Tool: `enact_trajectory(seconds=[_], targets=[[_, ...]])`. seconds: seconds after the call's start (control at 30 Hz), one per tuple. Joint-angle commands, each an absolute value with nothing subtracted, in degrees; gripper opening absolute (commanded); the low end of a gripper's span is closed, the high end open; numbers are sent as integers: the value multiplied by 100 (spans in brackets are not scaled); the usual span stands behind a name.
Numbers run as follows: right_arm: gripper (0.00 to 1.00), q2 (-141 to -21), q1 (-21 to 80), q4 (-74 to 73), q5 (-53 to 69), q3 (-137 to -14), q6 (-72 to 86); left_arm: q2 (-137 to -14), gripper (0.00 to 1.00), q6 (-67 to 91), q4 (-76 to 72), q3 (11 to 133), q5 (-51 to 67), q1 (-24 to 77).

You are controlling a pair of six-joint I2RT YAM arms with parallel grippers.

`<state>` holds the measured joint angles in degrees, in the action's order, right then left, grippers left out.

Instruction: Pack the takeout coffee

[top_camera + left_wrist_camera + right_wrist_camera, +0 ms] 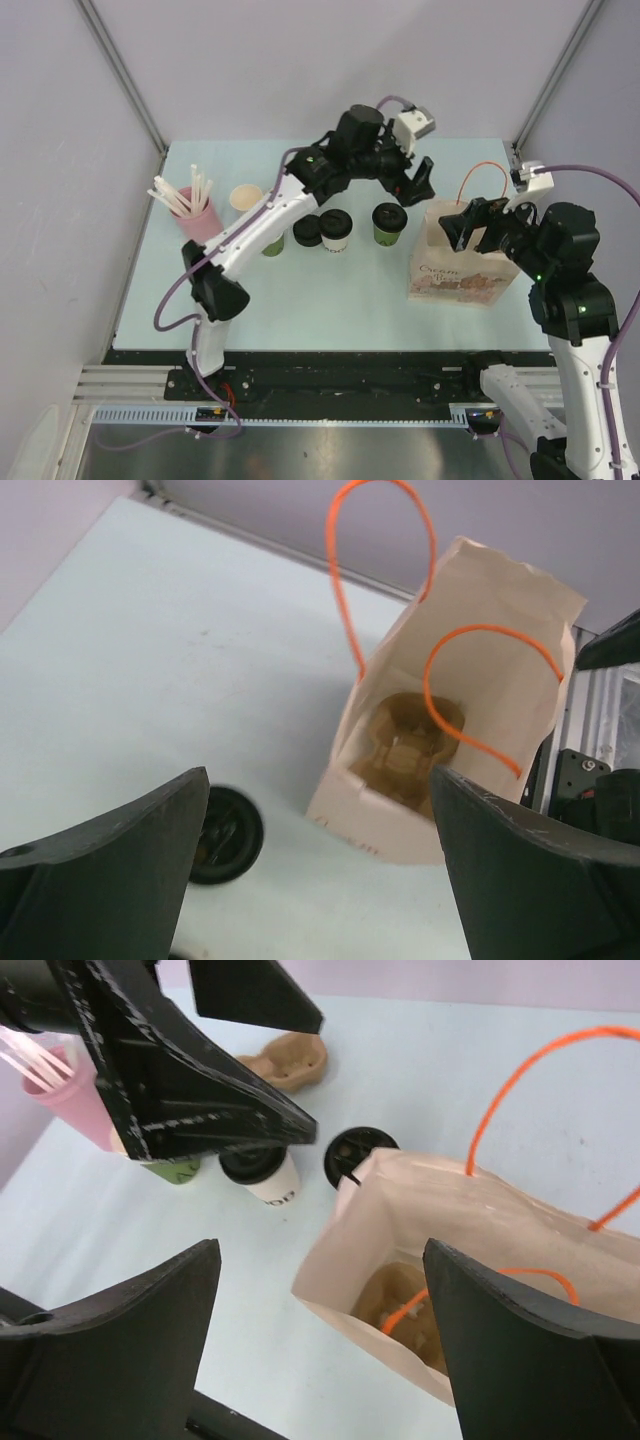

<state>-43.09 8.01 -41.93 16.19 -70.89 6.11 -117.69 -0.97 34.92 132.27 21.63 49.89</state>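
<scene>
A white-sided takeout coffee cup (335, 230) (268, 1174) and a green-sided one (388, 224), both with black lids, stand upright mid-table. The left wrist view shows only the green one's lid (226, 835); the right wrist view shows it (355, 1150) just behind the bag's rim. My left gripper (412, 182) (320, 775) hangs open and empty, above and behind the green cup, between it and the paper bag (462, 258) (450, 680) (470, 1230). My right gripper (475, 228) (320, 1248) is open and empty over the bag's near-left rim. The bag stands open with a brown cardboard carrier (408, 745) inside.
A pink cup of white straws (195, 212) (72, 1090), an open beige cup (245, 197), a lidless green cup (275, 242) (172, 1170) and a loose-looking black lid (307, 231) stand left of the coffees. A brown cardboard piece (290, 1060) lies further back. Orange bag handles (385, 570) stick up.
</scene>
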Motion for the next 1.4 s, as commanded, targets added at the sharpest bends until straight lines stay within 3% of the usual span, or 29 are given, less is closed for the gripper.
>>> enact_trajectory(seconds=[0.0, 0.23, 0.37, 0.43, 0.57, 0.93, 1.17, 1.37], targets=[[85, -4657, 1010, -4069, 1776, -7575, 949, -10566, 96, -377, 3805, 12833, 1952, 4624], [66, -5571, 2414, -4271, -190, -8190, 1968, -9353, 96, -396, 3972, 11225, 1503, 4000], [66, -6973, 4101, -5202, -2673, -9077, 2039, -8773, 97, -448, 4008, 10513, 1476, 3403], [68, -7503, 4631, -5605, -2952, -9754, 2013, -8466, 97, -588, 4008, 10091, 1555, 3261], [69, -8672, 4615, -5704, -2997, -10388, 1890, -8174, 97, -791, 4034, 9651, 1398, 3068], [53, -10193, 3639, -5273, -1881, -10634, 1652, -7866, 97, -1037, 4078, 8992, 1213, 2830], [50, -10933, 3340, -5282, -1564, -10819, 1617, -7840, 97, -1011, 4087, 8851, 1450, 2821], [38, -11127, 3261, -5238, -1573, -10723, 1714, -7822, 97, -1020, 4087, 8842, 1538, 2821]])
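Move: The green lidded cup I'm after stands about 19 cm ahead of my right hand, 10 cm to its left and some 30 cm below. The white lidded cup is 24 cm left and 17 cm ahead of that hand; the paper bag's middle is roughly 8 cm ahead, 8 cm right and 25 cm down. From my left hand, the green cup lies about 6 cm ahead, 3 cm left and 29 cm below. I swing my right hand left off the bag's side, then send it forward and down about 20 cm to the green cup's lid, tipping the fingers down some 35 degrees, rolling the hand's left side lower and closing the gap by about half. Meanwhile my open left hand clears away leftward about 26 cm, ending slightly lower, past the white lidded cup towards the cup stack. ##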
